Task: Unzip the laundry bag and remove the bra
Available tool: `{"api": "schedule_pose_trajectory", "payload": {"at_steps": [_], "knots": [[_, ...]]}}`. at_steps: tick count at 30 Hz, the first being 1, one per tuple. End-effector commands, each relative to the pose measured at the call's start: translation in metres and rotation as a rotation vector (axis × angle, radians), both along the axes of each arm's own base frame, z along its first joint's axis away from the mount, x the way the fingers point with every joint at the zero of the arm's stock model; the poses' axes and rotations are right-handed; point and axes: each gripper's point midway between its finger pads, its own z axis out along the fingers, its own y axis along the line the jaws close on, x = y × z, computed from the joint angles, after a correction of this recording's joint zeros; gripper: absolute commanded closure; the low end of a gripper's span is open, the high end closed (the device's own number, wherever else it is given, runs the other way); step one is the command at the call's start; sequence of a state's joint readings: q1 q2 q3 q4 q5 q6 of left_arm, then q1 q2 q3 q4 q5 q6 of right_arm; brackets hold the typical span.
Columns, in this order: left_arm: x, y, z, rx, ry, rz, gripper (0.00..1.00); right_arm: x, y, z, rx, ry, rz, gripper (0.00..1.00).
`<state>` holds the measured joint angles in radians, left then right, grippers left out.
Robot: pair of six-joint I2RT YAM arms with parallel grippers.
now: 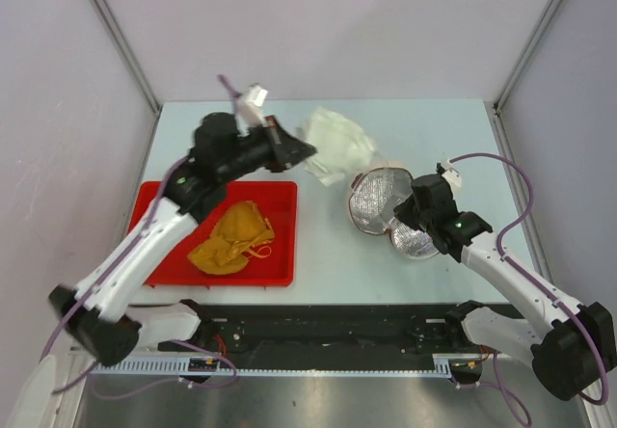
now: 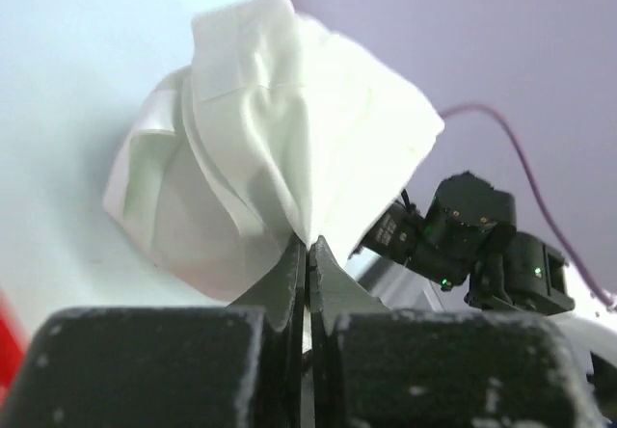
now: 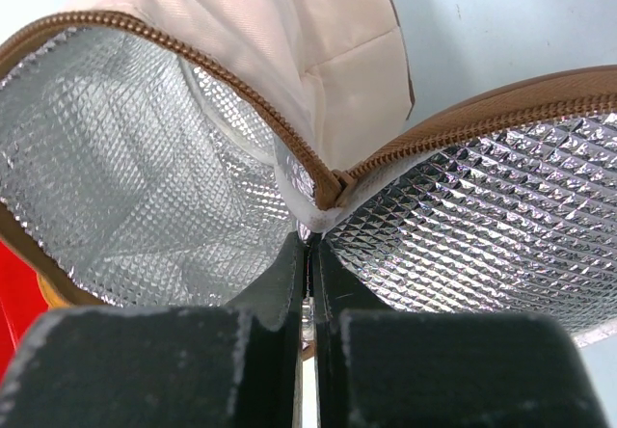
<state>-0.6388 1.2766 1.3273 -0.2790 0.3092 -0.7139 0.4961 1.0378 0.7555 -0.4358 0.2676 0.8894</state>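
Note:
The laundry bag (image 1: pixel 378 197) lies unzipped in the middle of the table, its two round halves spread apart to show a silvery quilted lining (image 3: pixel 125 158) and a brown zipper rim (image 3: pixel 241 91). My right gripper (image 1: pixel 398 219) (image 3: pixel 308 240) is shut on the bag's edge where the two halves meet, just below the zipper's end. The mustard-yellow bra (image 1: pixel 231 238) lies crumpled in the red tray (image 1: pixel 275 197), away from both grippers. My left gripper (image 1: pixel 295 150) (image 2: pixel 308 245) is shut on a crumpled piece of white fabric (image 1: pixel 339 144) (image 2: pixel 270 129), held off the table behind the bag.
The red tray sits at the table's left front, under the left arm. Grey walls close in the table on the left, back and right. The right arm's wrist (image 2: pixel 463 221) shows behind the white fabric in the left wrist view.

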Motion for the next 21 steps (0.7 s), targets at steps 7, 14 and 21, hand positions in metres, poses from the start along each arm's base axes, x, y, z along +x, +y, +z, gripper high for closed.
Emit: {"api": "schedule_pose_trajectory", "payload": {"at_steps": [7, 14, 21], "knots": [[-0.023, 0.172, -0.068, 0.198, 0.123, 0.481, 1.0, 0.008, 0.005, 0.012, 0.033, -0.049, 0.027, 1.0], [-0.028, 0.257, -0.182, 0.325, 0.393, 0.901, 1.0, 0.006, 0.008, 0.01, 0.03, -0.042, 0.066, 1.0], [-0.029, 0.309, -0.182, 0.279, 0.38, 1.139, 1.0, -0.002, -0.012, 0.019, -0.005, -0.058, 0.053, 1.0]]}}
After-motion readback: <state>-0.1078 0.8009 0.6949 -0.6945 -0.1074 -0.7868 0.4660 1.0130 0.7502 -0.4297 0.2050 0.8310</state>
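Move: The left hand still pinches the white bra high over the table. The red tray's middle lies about 26 cm to its left, some 3 cm ahead and 34 cm below; the mustard bra in the tray is about 22 cm left, 3 cm ahead and 33 cm down. The laundry bag sits some 14 cm to its right, 6 cm ahead and 28 cm below. From the right hand, the tray is about 43 cm left, 3 cm ahead and 13 cm lower. The left arm whips the white bra sideways away from the open laundry bag, about 27 cm to the left, staying high at first and then sinking some 22 cm over the red tray, while the wrist swings about 50 degrees counter-clockwise, the fingers tip downward and their pinch holds. The right hand stays where it is and keeps its shut-finger grip on the bag beside the zipper's end. ##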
